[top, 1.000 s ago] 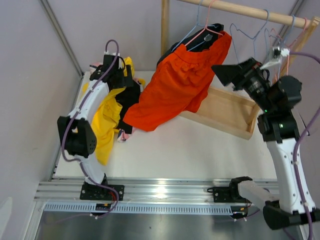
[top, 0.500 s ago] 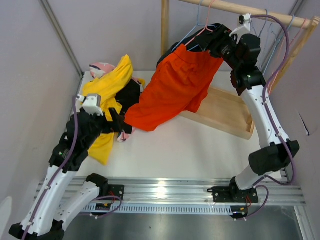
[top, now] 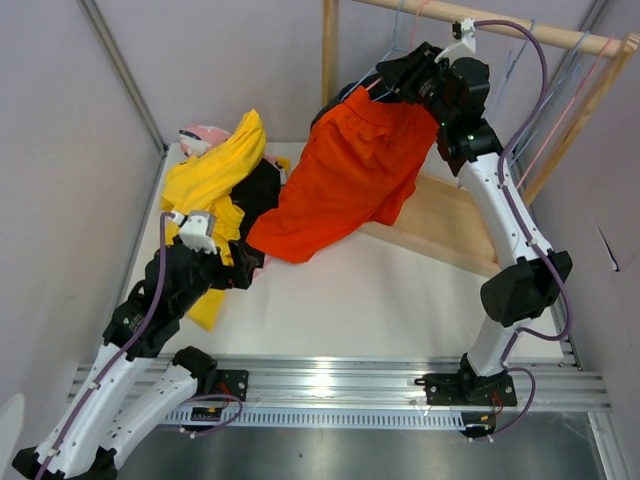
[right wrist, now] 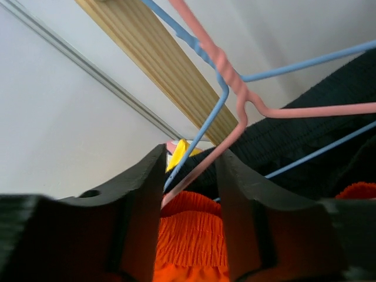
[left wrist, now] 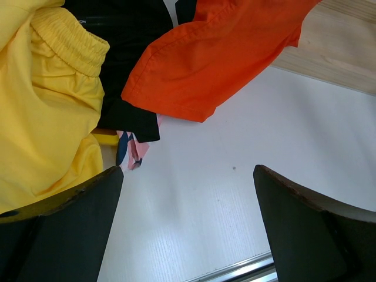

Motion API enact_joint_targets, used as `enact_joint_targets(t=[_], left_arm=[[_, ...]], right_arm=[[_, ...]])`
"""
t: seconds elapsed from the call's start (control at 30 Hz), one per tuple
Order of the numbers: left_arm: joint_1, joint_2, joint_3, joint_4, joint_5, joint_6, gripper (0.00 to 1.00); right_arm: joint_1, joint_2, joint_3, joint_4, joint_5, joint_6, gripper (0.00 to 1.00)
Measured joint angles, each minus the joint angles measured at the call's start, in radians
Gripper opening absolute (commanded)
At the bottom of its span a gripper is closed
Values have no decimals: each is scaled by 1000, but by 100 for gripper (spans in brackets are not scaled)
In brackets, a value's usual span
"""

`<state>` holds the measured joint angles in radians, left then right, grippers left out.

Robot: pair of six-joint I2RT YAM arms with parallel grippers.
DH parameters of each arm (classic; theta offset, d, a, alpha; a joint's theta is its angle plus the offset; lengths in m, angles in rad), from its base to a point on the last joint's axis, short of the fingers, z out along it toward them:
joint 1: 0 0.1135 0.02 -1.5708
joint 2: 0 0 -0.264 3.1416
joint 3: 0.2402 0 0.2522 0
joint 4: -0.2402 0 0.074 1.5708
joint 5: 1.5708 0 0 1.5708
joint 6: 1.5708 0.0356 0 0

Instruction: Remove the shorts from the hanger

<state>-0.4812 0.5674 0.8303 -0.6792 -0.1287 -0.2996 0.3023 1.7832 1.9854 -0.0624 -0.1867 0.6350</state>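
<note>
The orange-red shorts hang from a pink wire hanger under the wooden rod, their lower end trailing onto the table. My right gripper is up at their top. In the right wrist view its jaws stand narrow, with the ribbed orange waistband filling the gap and the pink and blue hanger wires passing through. Dark slate shorts hang just behind. Yellow, black and pink printed shorts lie heaped at the table's left. My left gripper is open and empty over the bare table beside that heap.
A shallow wooden tray lies tilted under the rod at the right. An upright wooden post carries the rod. More wire hangers hang bare at the rod's right end. The metal rail runs along the near edge.
My right arm swung from the right up to the top of the orange-red shorts and its jaws narrowed onto the waistband. My left arm drew back off the heap towards the near edge.
</note>
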Motion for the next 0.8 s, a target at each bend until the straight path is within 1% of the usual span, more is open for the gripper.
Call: enact_joint_targets(t=[0.03, 0.07, 0.13, 0.17, 0.23, 0.27, 0.43, 0.67, 0.73, 0.8], left_arm=[[0, -1, 0, 1, 0, 0, 99], [0, -2, 0, 4, 0, 0, 99], [0, -3, 0, 6, -2, 0, 99], [0, -3, 0, 6, -3, 0, 99], [0, -2, 0, 7, -4, 0, 99], [0, -2, 0, 8, -5, 0, 99], [0, -2, 0, 8, -10, 0, 99], [-2, 29, 12, 18, 2, 2, 99], [-10, 72, 57, 19, 15, 5, 99], [-23, 127, 138, 27, 40, 11, 99]], right_arm=[[4, 6, 1, 0, 8, 0, 34], [5, 10, 1, 0, 15, -1, 23], [12, 14, 1, -10, 24, 13, 16], [14, 16, 1, -20, 35, 20, 10], [17, 16, 1, -38, 57, 27, 6], [14, 16, -2, -42, 69, 27, 0], [10, -6, -34, -47, 105, 8, 0], [6, -111, -74, -105, 111, -4, 0], [6, -145, -75, -111, 110, -6, 0], [6, -186, -75, -114, 106, -7, 0]])
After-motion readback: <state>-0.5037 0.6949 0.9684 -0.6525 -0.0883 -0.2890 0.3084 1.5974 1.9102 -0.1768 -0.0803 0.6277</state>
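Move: For the right gripper, half open, the near-left arm of the pink hanger already runs between the fingertips, some 1 cm ahead, straight in line, and 1 cm lower. The blue hanger is about 5 cm ahead and 2 cm left; the orange shorts' middle is roughly 5 cm back, 12 cm left and 20 cm below. From the left gripper that pink hanger arm lies about 30 cm ahead, 27 cm right and 23 cm higher. Close the right fingers on the pink hanger's arm just below its neck while dipping about 2 cm, pinching that wire and leaving the blue one free. Keeping the pinch, draw the hanger back some 6 cm, with a rise of about 5 cm and a little to the right. Hold the left gripper open and nearly still, then start it upward by about 4 cm. ##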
